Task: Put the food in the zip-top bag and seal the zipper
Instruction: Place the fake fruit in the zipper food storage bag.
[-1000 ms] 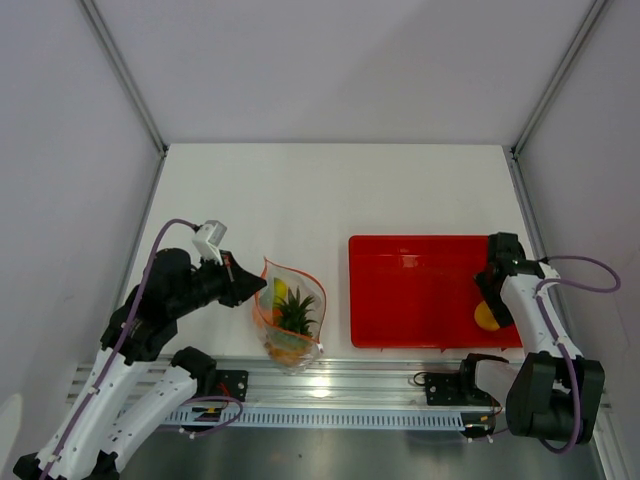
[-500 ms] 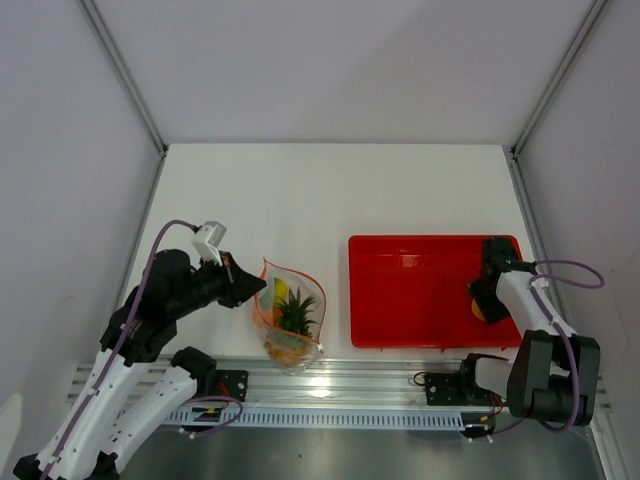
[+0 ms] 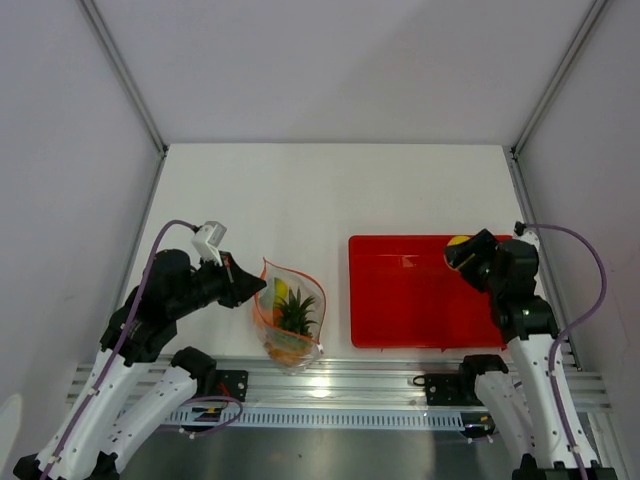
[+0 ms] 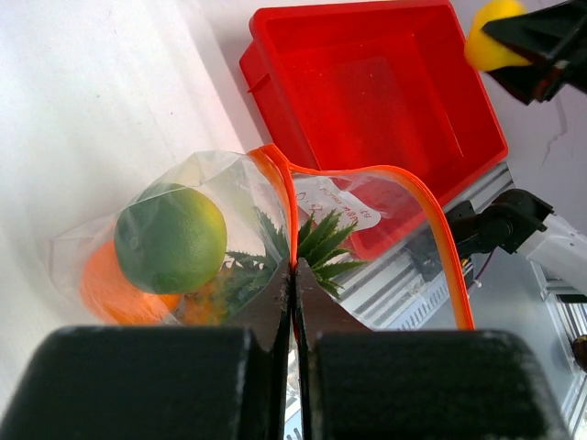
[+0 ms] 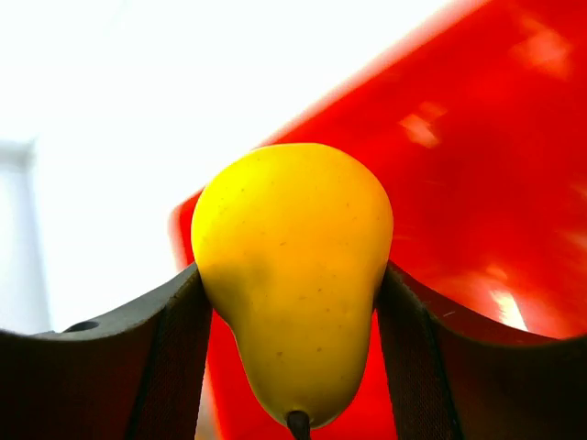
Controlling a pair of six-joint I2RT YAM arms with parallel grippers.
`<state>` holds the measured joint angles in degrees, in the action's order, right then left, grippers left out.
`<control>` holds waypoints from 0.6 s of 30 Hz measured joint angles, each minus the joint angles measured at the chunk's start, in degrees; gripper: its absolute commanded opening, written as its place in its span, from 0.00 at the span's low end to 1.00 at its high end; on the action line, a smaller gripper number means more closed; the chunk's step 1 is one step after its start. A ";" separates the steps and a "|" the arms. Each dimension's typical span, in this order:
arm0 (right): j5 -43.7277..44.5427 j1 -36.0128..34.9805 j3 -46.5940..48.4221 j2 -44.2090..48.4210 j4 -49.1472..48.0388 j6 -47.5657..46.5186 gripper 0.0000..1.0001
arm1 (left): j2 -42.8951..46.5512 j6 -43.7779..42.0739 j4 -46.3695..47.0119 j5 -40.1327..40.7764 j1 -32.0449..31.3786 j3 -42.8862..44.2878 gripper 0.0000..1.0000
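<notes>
The clear zip-top bag (image 3: 290, 318) stands open at the near left of the table. It holds the pineapple (image 3: 296, 312), the green round fruit (image 4: 171, 238) and the orange ball (image 4: 105, 289). My left gripper (image 3: 254, 287) is shut on the bag's orange-red zipper strip (image 4: 431, 229) at its left edge; in the left wrist view (image 4: 294, 275) the jaws stand pressed together on it. My right gripper (image 3: 462, 252) is shut on a yellow pear-shaped fruit (image 5: 293, 275) and holds it above the tray's far right part. The fruit also shows in the top view (image 3: 458, 242).
The red rectangular tray (image 3: 400, 300) lies right of the bag, and no other fruit shows in it. An aluminium rail (image 3: 340, 385) runs along the table's near edge. Grey walls close in the left, right and far sides.
My right gripper has lifted the yellow fruit from the tray's near right corner and carried it up and to the far left over the tray. The left gripper and bag have not moved.
</notes>
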<state>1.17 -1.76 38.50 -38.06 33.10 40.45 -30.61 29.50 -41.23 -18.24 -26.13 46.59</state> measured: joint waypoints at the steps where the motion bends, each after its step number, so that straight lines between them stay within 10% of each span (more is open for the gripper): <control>1: -2.78 -1.49 0.61 1.07 -1.25 -0.72 0.00 | 0.02 0.00 0.00 0.00 0.00 0.00 0.01; 9: -16.04 -27.76 4.83 -1.53 -15.80 -5.01 0.00 | 0.04 0.04 0.00 -0.02 0.00 0.00 0.01; 18: -7.15 -64.61 15.52 -18.03 -21.62 -17.92 0.00 | 1.11 0.35 -0.33 -0.02 0.00 0.00 0.00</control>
<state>-5.98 -66.37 54.02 -56.10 11.49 22.52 -29.50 29.85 -41.56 -18.26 -26.13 46.59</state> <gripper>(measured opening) 0.655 0.005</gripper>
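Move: The right hand already holds the yellow mango; the zip-top bag's open mouth lies roughly 36 cm to its left, about 12 cm nearer the base and some 3 cm higher. The left gripper holding the rim is about 42 cm left, 10 cm back and 6 cm up from the right hand. The red tray's middle is about 16 cm below the right hand and 4 cm to its left, level with it fore and aft. From the left hand, the mouth is about 6 cm right, 1 cm back and 3 cm down. The right arm carries the mango in one fast sweep some 30 cm left from above the red tray to the bag's mouth, climbing about 11 cm, mostly early on, and drawing back about 14 cm as it goes. On the way the wrist swings counter-clockwise by nearly 80 degrees, so that fingers and mango come to point left at the opening, the grip unchanged, while the left hand stays put and keeps its pinch on the rim. ##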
